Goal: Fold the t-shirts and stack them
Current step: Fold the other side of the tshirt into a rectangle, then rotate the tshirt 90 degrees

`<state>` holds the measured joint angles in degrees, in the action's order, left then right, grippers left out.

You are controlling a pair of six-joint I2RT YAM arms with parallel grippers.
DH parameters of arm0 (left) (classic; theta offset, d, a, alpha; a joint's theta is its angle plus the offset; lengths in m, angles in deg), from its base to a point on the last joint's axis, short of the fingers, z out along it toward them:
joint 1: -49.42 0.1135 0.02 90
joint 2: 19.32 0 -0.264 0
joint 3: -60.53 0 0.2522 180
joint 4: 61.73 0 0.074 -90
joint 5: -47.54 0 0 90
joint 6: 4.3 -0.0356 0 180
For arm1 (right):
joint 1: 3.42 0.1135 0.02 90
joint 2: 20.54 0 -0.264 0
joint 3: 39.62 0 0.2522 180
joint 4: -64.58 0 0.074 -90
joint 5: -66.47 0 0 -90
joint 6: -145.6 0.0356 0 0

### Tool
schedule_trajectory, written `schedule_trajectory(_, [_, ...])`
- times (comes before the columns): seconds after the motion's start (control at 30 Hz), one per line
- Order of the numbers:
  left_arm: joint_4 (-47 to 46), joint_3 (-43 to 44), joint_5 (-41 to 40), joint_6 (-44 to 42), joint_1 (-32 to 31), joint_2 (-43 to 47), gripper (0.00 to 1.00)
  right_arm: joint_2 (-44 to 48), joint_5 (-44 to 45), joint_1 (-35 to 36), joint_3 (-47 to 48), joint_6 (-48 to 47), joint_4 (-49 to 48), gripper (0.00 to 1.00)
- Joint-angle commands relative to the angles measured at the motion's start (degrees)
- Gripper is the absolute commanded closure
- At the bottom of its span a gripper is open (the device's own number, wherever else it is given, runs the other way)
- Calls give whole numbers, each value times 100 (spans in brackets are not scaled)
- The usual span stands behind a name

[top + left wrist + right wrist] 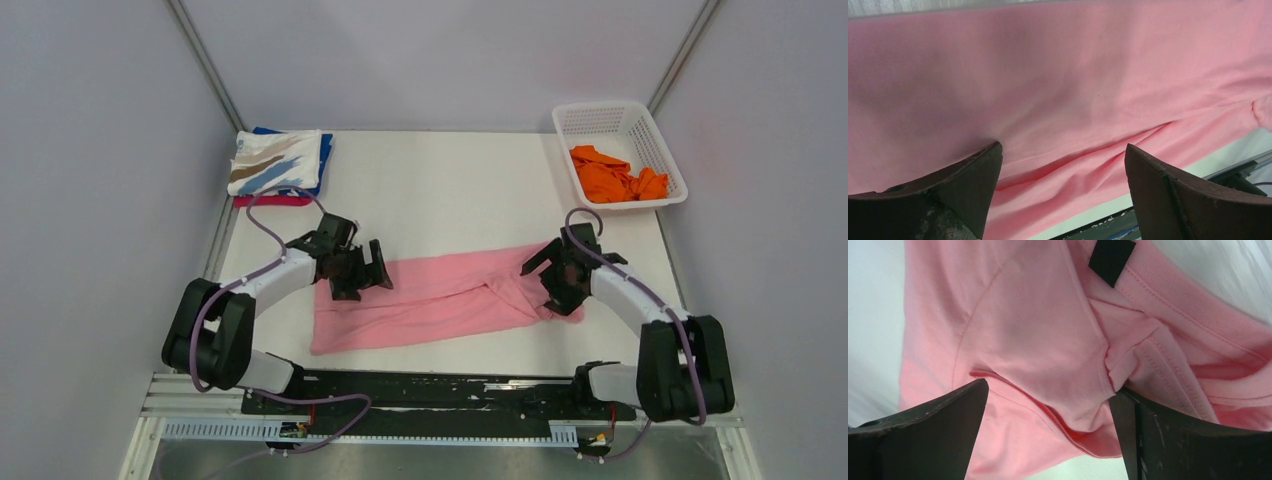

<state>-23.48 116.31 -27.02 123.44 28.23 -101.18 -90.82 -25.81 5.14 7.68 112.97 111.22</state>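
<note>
A light pink t-shirt point(440, 295) lies folded into a long band across the middle of the white table point(450, 190). My left gripper point(375, 272) hovers over the band's left end, open, with nothing but flat pink cloth point(1058, 75) beneath its jaws point(1063, 146). At the right end, where the collar is, my right gripper point(548, 275) also stands open point(1049, 387). Bunched pink cloth point(1028, 315) with a black neck label point(1112, 260) lies there, and one fold rests against my right finger point(1168, 440). An orange t-shirt point(612, 175) sits crumpled in the basket.
A white lattice basket point(600, 118) stands at the back right. At the back left is a stack of folded shirts: a white one with blue and tan streaks point(278, 160) on top, blue point(325, 160) and magenta point(272, 201) below. Grey walls close in both sides.
</note>
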Motion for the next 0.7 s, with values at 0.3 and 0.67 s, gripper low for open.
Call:
schedule_trajectory(0.3, [-1285,-260,889,393,-1067,-197,0,-5143,-807,-300,4739,-1700,-1738,0])
schedule_trajectory(0.67, [-1771,805,1533,487,-1936,-1688,0,-8287,-1771,81,9889,-3059,-1388,0])
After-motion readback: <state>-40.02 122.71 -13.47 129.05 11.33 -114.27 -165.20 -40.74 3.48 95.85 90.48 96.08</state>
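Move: Both open hands already rest low on the pink t-shirt, which lies as a long folded strip running left to right. Its middle is about 20 cm left and 3 cm back of the right hand, and some 16 cm right and 3 cm back of the left hand. The white basket is roughly 38 cm ahead and 22 cm right of the right hand. The stack of folded shirts is about 33 cm ahead and 23 cm left of the left hand. The right hand, fingers wide open and a fingertip still bearing on the collar end, sweeps quickly forward some 40 cm, drifting left, to the far table edge beside the basket, its fingers tipping outward and the wrist turning counter-clockwise. Meanwhile the left hand stays low and open on the hem end and drags the cloth about 14 cm to the right, easing back a little first and turning some 20 degrees clockwise. ##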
